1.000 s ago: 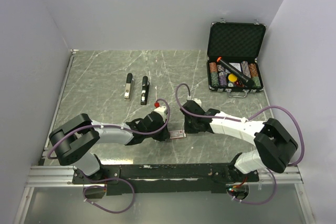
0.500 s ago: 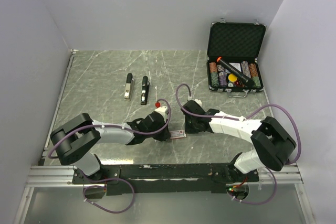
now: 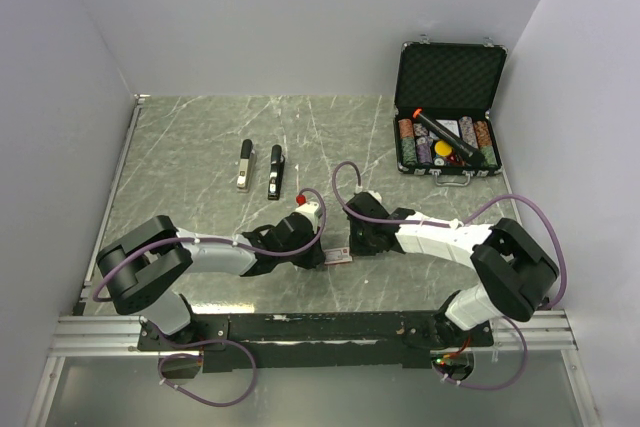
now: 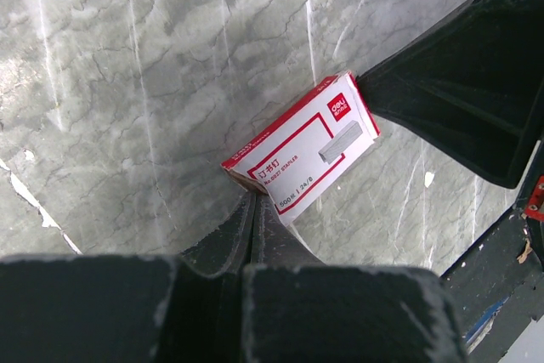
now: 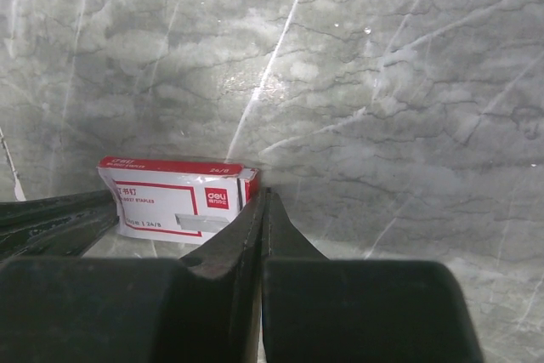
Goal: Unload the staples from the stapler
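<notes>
The stapler (image 3: 275, 171) lies on the table at the back left as a slim black piece. Beside it lies a second slim black piece with a silvery part (image 3: 244, 166). No loose staples show in any view. A small red-and-white box (image 3: 340, 255) lies between my grippers. My left gripper (image 3: 322, 256) is shut and empty, its tip touching the box's left end (image 4: 302, 155). My right gripper (image 3: 354, 244) is shut and empty, its tip at the box's right end (image 5: 174, 197). Both grippers are far from the stapler.
An open black case (image 3: 448, 112) with poker chips stands at the back right. A black tube with an orange end (image 3: 445, 137) lies in it. Grey walls close in the table on three sides. A metal rail (image 3: 300, 327) runs along the near edge.
The right arm's elbow has shifted a little to the left. Both gripper tips stay at the box, which has barely moved.
</notes>
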You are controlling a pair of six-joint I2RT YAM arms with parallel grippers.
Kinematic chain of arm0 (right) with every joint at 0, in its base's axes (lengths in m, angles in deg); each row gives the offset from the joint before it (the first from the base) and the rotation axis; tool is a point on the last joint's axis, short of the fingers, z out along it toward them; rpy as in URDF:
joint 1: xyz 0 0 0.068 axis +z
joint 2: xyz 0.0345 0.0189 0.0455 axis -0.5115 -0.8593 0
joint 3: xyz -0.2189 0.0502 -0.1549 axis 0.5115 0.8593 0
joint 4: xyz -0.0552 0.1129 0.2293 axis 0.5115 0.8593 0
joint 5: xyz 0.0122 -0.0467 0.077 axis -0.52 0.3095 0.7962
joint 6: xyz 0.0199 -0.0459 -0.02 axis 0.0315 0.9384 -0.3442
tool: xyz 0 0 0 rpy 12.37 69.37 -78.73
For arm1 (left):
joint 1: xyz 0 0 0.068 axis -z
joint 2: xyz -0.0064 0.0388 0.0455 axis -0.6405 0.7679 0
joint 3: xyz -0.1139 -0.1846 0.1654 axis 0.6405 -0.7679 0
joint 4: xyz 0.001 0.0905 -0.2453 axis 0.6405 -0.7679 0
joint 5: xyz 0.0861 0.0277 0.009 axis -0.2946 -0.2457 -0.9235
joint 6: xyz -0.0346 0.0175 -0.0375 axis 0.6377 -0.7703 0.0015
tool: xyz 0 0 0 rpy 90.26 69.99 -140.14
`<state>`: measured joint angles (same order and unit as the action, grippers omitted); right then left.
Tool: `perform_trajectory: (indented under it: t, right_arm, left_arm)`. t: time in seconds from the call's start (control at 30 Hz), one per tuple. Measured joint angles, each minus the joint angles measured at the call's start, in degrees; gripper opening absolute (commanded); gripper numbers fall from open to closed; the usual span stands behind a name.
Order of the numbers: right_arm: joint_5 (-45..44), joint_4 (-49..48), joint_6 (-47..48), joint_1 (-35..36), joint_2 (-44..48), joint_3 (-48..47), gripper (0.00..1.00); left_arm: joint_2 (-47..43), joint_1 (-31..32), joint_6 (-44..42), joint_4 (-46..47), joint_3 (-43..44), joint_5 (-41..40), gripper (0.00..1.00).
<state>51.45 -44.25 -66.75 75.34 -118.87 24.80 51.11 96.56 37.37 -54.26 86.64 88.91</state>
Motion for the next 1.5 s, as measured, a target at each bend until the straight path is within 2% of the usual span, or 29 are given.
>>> perform_trajectory:
  t: [0.7,0.9,1.0,1.2,1.3,1.5]
  right_arm:
    - [-1.0,-0.3,0.0,1.5,-0.4,-0.2,0.00]
    - [-2.6,1.0,-0.1,2.2,0.1,-0.3,0.08]
    - [-2.5,2.3,-0.2,2.3,0.8,-0.3,0.10]
    - [-4.1,4.4,-0.1,2.1,3.5,-0.3,0.23]
    - [-5.4,5.9,0.0,1.9,4.7,-0.3,0.24]
    - [-7.3,8.4,0.7,1.5,8.8,-0.4,0.40]
  left_arm:
    - [0.3,0.1,0.0,0.0,0.2,-0.2,0.01]
    - [0.2,0.3,0.0,0.0,0.2,-0.9,0.06]
    - [0.0,0.5,0.0,-0.3,0.2,-1.6,0.10]
    - [-2.1,0.6,-0.1,-3.7,0.0,-4.2,0.21]
    - [-3.2,0.6,-0.2,-5.4,-0.1,-5.5,0.25]
    - [-7.6,0.6,-0.2,-8.9,-0.1,-7.8,0.36]
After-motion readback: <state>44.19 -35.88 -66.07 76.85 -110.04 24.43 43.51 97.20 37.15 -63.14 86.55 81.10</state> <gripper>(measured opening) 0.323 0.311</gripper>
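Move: The red-and-white staple box lies flat between the two hands: its middle is about 3 cm to the right of the left hand and about 3 cm to the left of the right hand, level ahead with both and roughly 1 cm below their hand points. From the box, the black stapler stands some 20 cm farther out and 14 cm to the left; the pale stapler is about 21 cm farther out and 20 cm to the left. With both grippers still shut and their tips at opposite ends of the staple box, the right hand edges about half a centimetre left against the right end, while the left hand stays put as a stop at the left end. Then both come off the box together as their fingers part to roughly a third open, the left hand going about 2.5 cm left and lifting at the last, the right hand backing some 3 cm right while rising about 2.5 cm, each wrist tilting only some 5 degrees. ##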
